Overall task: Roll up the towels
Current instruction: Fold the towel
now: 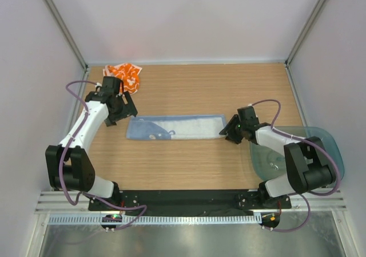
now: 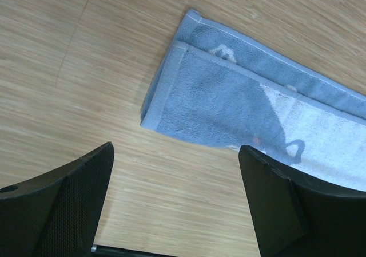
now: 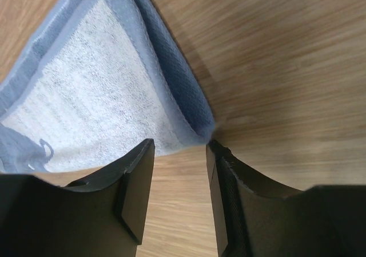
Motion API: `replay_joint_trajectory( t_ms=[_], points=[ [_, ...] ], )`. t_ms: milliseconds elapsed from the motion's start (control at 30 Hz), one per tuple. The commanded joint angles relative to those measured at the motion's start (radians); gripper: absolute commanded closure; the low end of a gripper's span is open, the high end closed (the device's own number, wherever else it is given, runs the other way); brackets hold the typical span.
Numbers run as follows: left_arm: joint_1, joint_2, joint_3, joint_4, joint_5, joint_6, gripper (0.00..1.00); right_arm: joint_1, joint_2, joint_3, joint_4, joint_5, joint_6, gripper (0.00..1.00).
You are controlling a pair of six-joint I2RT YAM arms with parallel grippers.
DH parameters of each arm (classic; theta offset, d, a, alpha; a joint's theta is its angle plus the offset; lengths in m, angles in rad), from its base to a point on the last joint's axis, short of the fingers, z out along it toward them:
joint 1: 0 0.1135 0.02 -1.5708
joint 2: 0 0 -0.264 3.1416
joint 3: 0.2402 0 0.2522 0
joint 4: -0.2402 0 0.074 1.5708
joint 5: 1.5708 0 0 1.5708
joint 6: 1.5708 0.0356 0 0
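A pale grey-blue towel (image 1: pixel 177 127) lies flat as a long strip across the middle of the table. My left gripper (image 1: pixel 126 111) hovers just off its left end, open, with only bare wood between the fingers (image 2: pixel 176 154). In the left wrist view the towel's folded left end (image 2: pixel 229 97) lies ahead of the fingertips. My right gripper (image 1: pixel 231 130) is at the right end, jaws apart and nothing between them (image 3: pixel 180 145). The towel's near right corner (image 3: pixel 194 119) sits just past the fingertips. An orange-patterned white towel (image 1: pixel 124 75) lies crumpled at the back left corner, behind the left gripper.
A translucent teal tray (image 1: pixel 329 139) sits at the right side of the table, under the right arm. White walls close in the table on the left, back and right. A black rail carrying both arm bases runs along the near edge.
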State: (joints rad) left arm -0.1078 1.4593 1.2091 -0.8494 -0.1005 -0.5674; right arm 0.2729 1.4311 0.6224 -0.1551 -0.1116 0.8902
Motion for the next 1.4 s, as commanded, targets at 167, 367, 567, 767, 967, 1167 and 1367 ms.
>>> replay_joint_trajectory(
  t_ms=[167, 367, 567, 767, 967, 1167, 1367],
  points=[
    [0.005, -0.020, -0.002, 0.016, 0.028, 0.004, 0.11, -0.001, 0.078, -0.013, 0.058, 0.092, 0.038, 0.60],
    [0.005, -0.016, -0.005, 0.016, 0.025, 0.004, 0.11, -0.001, 0.084, -0.023, 0.078, 0.107, 0.030, 0.75],
    [0.000, -0.014, -0.005, 0.012, 0.015, 0.008, 0.11, -0.009, 0.020, 0.013, -0.042, 0.202, -0.017, 0.90],
    [-0.003, -0.030, -0.002, -0.007, 0.007, 0.027, 0.11, -0.018, -0.038, 0.126, -0.231, 0.320, -0.079, 0.99],
    [-0.004, -0.040, -0.026, 0.003, 0.016, 0.027, 0.12, -0.003, -0.024, 0.233, -0.319, 0.369, -0.137, 0.99],
    [-0.004, -0.043, -0.026, 0.007, 0.033, 0.024, 0.12, 0.143, 0.021, 0.414, -0.428, 0.490, -0.206, 0.99],
    [-0.004, -0.048, -0.034, 0.013, 0.045, 0.015, 0.12, 0.310, 0.103, 0.637, -0.497, 0.559, -0.250, 0.99]
  ],
)
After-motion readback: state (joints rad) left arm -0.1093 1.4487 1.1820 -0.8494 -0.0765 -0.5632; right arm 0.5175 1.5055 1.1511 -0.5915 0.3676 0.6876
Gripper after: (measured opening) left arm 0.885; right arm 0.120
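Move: The blue towel's near right corner lies about 2 cm ahead of the right hand, in line with it sideways and roughly 1 cm lower. The folded towel's middle is some 15 cm left of that hand and 2 cm ahead, also just below. The green tub stands about 22 cm right of that hand and 8 cm back. From the left hand, the corner is about 31 cm right, 3 cm back and 13 cm down. The towel's near right corner is taken between the right hand's fingers, which ease about 2 cm forward over it and shut. Keeping the pinch, the right hand pulls some 5 cm to its right, then lifts about 11 cm while going forward and swinging back left above the towel, rolling nearly 30 degrees so its right side rises. ##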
